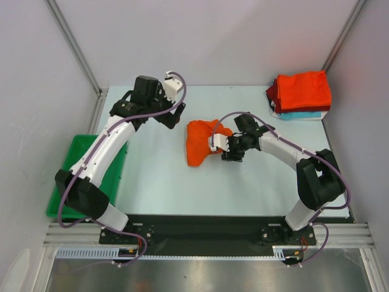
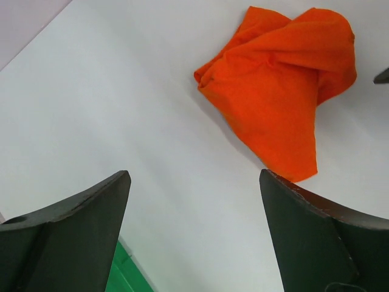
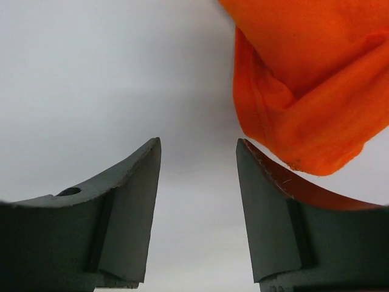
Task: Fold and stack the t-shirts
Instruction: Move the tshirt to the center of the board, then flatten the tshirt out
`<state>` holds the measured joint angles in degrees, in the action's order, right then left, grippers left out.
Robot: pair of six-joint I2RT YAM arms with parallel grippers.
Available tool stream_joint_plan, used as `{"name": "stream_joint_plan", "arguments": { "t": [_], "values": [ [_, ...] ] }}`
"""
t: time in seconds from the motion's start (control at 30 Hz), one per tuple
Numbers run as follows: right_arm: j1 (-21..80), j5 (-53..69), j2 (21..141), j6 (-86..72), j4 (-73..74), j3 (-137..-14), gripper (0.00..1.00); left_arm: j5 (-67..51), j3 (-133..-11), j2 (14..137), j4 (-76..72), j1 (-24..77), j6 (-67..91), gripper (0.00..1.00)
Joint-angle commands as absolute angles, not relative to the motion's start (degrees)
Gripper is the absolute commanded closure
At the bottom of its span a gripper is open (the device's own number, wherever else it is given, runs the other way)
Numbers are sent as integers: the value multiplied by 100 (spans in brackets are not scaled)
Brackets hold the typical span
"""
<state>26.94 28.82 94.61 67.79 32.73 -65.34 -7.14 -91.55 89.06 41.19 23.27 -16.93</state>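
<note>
A bright orange t-shirt lies crumpled in a heap at the middle of the table. In the left wrist view the orange t-shirt is ahead and to the right of my left gripper, which is open over bare table, well apart from the cloth. My left gripper hangs to the left of the heap. My right gripper sits at the heap's right edge. Its jaws are open with nothing between them, and the orange t-shirt hangs just outside the right finger. Folded t-shirts are stacked at the back right, red over teal.
A green tray sits at the table's left edge beneath the left arm, and its corner shows below the left finger. Grey walls with metal posts close the back and sides.
</note>
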Motion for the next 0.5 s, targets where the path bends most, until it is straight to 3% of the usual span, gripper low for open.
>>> {"name": "stream_joint_plan", "arguments": {
  "t": [0.0, 0.47],
  "values": [
    [2681, 2725, 9238, 7294, 2919, -6478, 43, -782, -8798, 8666, 3946, 2355, -1573, 8],
    [2777, 2259, 10230, 7541, 1846, -6741, 46, -448, -8649, 8666, 3955, 2347, -1705, 7]
  ]
}}
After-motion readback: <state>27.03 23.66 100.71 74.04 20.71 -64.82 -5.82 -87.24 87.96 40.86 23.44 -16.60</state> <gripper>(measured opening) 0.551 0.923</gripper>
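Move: The orange t-shirt lies crumpled ahead and left of the right hand, its middle about 6 cm forward, 9 cm left and 4 cm below; its right edge is closer, some 5 cm ahead and 2 cm left. The folded stack stands about 23 cm ahead and 28 cm right of that hand. From the left hand, the shirt's middle lies about 13 cm right, 3 cm back and 22 cm below. Carry the right gripper forward about 5 cm to the right edge of the orange t-shirt, swinging its half-open fingers forward some 10 degrees, then lower it about 2 cm so the fingers straddle the edge, the forward one over the cloth. Don't close them yet. Let the empty left gripper sink some 2 cm, still wide open. ##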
